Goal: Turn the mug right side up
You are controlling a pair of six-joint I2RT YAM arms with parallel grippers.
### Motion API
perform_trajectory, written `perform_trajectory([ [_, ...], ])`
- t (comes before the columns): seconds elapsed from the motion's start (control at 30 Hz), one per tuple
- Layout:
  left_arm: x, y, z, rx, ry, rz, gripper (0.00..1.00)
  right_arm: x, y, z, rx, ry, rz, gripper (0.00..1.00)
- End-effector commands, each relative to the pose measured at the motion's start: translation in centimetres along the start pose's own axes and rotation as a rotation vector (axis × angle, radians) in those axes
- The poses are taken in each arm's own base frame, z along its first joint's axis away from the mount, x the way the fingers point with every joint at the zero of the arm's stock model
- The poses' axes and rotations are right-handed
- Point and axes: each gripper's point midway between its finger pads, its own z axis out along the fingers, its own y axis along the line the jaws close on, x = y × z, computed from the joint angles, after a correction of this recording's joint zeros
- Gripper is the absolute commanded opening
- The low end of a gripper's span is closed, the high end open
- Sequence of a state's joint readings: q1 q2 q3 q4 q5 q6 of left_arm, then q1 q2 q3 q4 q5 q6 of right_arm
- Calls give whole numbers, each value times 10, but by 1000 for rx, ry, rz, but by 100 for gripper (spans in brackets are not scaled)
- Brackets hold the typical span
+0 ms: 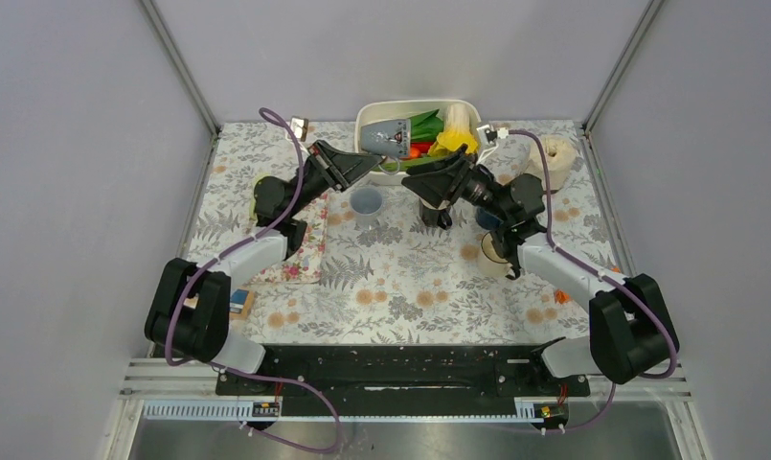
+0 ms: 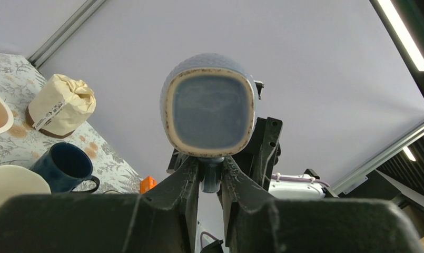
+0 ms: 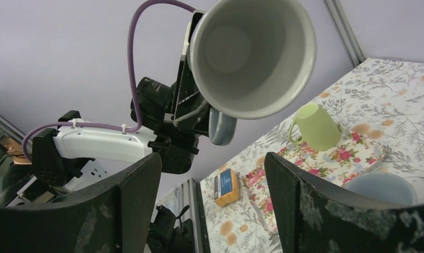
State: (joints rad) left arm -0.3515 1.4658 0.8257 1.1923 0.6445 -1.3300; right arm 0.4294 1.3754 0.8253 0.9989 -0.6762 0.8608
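The grey-blue mug point(image 2: 208, 108) hangs in the air on its side, its base turned to the left wrist camera. My left gripper point(image 2: 210, 169) is shut on its handle. In the right wrist view the mug point(image 3: 252, 55) shows its empty mouth, with the left gripper behind it. From above, the mug point(image 1: 393, 142) sits over the near edge of the white basin, at the tip of my left gripper point(image 1: 364, 165). My right gripper point(image 3: 212, 158) faces the mug's mouth, open, with nothing between its fingers. In the top view my right gripper point(image 1: 412, 184) is just right of the mug.
A white basin point(image 1: 415, 103) of vegetables stands at the back. On the table sit a pale blue cup point(image 1: 366, 201), a dark blue mug point(image 2: 65, 166), a cream bowl point(image 2: 12, 184) and a cream paper bag point(image 2: 59, 105). A green mug point(image 3: 317, 126) rests on a floral cloth point(image 3: 357, 153); an orange sponge point(image 3: 226, 187) lies near it.
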Motion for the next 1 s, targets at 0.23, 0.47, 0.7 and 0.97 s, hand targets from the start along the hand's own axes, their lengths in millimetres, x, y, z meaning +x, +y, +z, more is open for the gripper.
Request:
perform_trajectory([
  [0.23,8,-26,12,115,-37,37,0,-4,7,13,-13,-90,47,74],
  [0.47,16,-29,16,140,-16,27,0,-7,7,13,-9,-114,92,61],
  [0.7,28,-31,19,163,15,37,0,-13,11,13,-12,-136,125,44],
  [0.97,41,-33,19,181,55,56,0,-23,18,9,-21,-160,119,22],
])
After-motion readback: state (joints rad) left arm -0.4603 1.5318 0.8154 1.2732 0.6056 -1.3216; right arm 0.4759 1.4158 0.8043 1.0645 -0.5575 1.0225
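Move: My left hand holds the mug by its handle, the body on its side about 3 cm ahead, 2 right and 3 above that hand. My right fingers, where the left takes the handle, are some 6 cm right, 2 back and 1 lower. From my right hand the handle's free part lies about 4 cm left, 2 ahead, 1 up; 22 cm lower stand the pale blue cup, 9 ahead and 9 left, and the black mug, 11 ahead and 8 right. I carry the mug with my left hand roughly 4 cm, mostly to the right and slightly back and down, feeding its handle in between my open right fingers while the left keeps its pinch. My right hand stays nearly in place, creeping about 1 cm left and rolling some 10 degrees, and shuts its fingers from wide open to nearly closed on the handle beside the left fingertips. ##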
